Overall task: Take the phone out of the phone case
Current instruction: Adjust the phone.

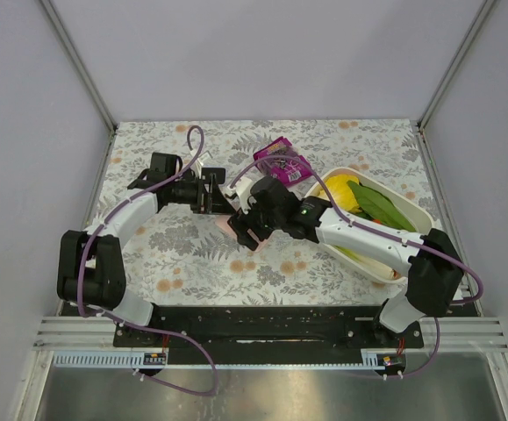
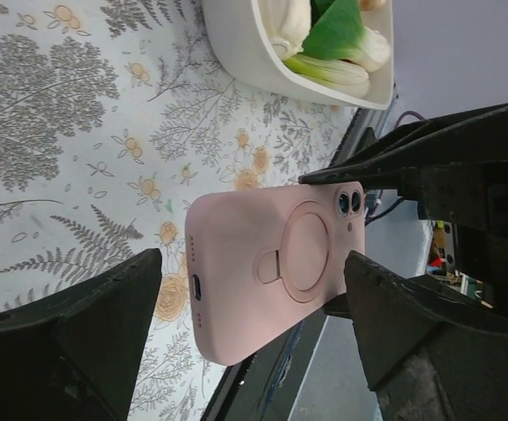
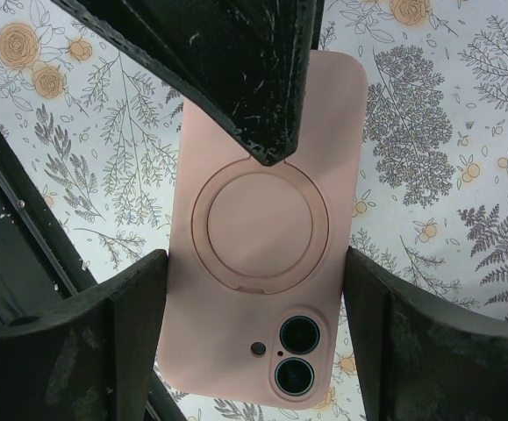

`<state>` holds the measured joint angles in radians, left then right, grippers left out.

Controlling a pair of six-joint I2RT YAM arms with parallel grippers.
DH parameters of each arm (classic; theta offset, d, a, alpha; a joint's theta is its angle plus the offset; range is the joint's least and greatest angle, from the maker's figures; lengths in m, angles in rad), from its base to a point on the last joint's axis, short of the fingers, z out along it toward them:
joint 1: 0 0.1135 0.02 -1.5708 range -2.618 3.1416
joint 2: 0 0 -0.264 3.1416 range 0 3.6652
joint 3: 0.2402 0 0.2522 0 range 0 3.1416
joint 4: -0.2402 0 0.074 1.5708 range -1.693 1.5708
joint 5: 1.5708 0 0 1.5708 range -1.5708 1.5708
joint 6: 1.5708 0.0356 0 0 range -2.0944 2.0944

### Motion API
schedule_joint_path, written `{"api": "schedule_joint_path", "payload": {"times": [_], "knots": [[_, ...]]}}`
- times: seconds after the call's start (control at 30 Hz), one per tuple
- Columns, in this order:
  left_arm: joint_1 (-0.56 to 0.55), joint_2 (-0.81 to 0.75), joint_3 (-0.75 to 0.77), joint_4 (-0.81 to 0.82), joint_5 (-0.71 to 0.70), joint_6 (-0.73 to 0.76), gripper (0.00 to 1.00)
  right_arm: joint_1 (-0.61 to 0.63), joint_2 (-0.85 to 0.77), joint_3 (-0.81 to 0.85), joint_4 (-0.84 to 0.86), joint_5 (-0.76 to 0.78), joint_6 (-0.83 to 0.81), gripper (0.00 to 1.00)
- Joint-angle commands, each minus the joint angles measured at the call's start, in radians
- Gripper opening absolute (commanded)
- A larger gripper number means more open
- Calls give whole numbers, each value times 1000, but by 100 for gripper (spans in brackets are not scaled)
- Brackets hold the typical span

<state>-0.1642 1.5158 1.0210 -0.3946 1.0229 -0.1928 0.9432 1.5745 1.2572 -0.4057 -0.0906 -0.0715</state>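
Note:
A pink phone case [image 3: 262,254] with a round ring on its back is held above the flowered table. The phone sits inside it; its two camera lenses [image 3: 297,355] show through the cutout. My right gripper [image 3: 255,254] is shut on the case, one finger against each long side near the lens end. From the left, my left gripper [image 2: 254,259] stands open at the case's port end [image 2: 196,285], with a clear gap beside its left finger [image 2: 104,316]. In the top view both grippers [image 1: 223,200] [image 1: 245,230] meet mid-table, with only a sliver of pink case [image 1: 224,225] visible.
A white oval bowl [image 1: 411,215] of green and yellow vegetables stands at the right, under the right arm. A purple packet [image 1: 282,160] lies behind the grippers. The black rail of the table's front edge [image 2: 271,377] runs below the case.

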Motion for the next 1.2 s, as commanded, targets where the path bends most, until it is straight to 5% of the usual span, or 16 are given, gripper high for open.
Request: {"api": "schedule_joint_path", "payload": {"times": [0.0,0.43,0.47,0.5,0.77,0.87,1.03,1.17], "knots": [[-4,4,19,31,108,-26,86,-4,-62,68,50,8,-21,0],[-27,26,-4,34,161,-42,65,-4,-59,94,56,40,-39,0],[-29,26,-6,37,167,-43,64,-238,-57,97,56,41,-40,0],[-35,27,-9,40,170,-43,63,-7,-56,99,56,43,-40,0],[-51,40,-21,80,207,-69,43,-4,-39,111,59,43,-48,0],[-52,47,-15,89,218,-82,39,-4,-34,107,61,26,-45,0],[-52,44,-16,115,209,-99,46,-1,-31,84,73,0,-33,0],[-52,43,-16,119,210,-97,36,5,-27,82,76,-8,-34,0]]}}
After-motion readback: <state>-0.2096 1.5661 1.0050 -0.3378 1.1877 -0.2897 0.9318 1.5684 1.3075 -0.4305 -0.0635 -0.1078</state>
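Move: The phone in its pink case is already in the air, pinched across its width by the right hand; its middle lies about 1 cm forward and 2 cm left of that hand point, at about the same height. From the left hand, its middle is some 3 cm back, 4 cm to the right and 1 cm down. The black phone on the table lies about 10 cm ahead and 6 cm left of the left hand; the snack bag, 14 cm ahead and 17 cm right; both about 15 cm below. The cased phone's free port end is straddled by the left fingers, one over the back near the ring, as they close by about half. Meanwhile the left hand moves back and right, some 3 cm in all, towards the phone's middle, tilting about 10 degrees. The right hand keeps its pinch and rises about 2 cm, easing roughly 1 cm forward. ##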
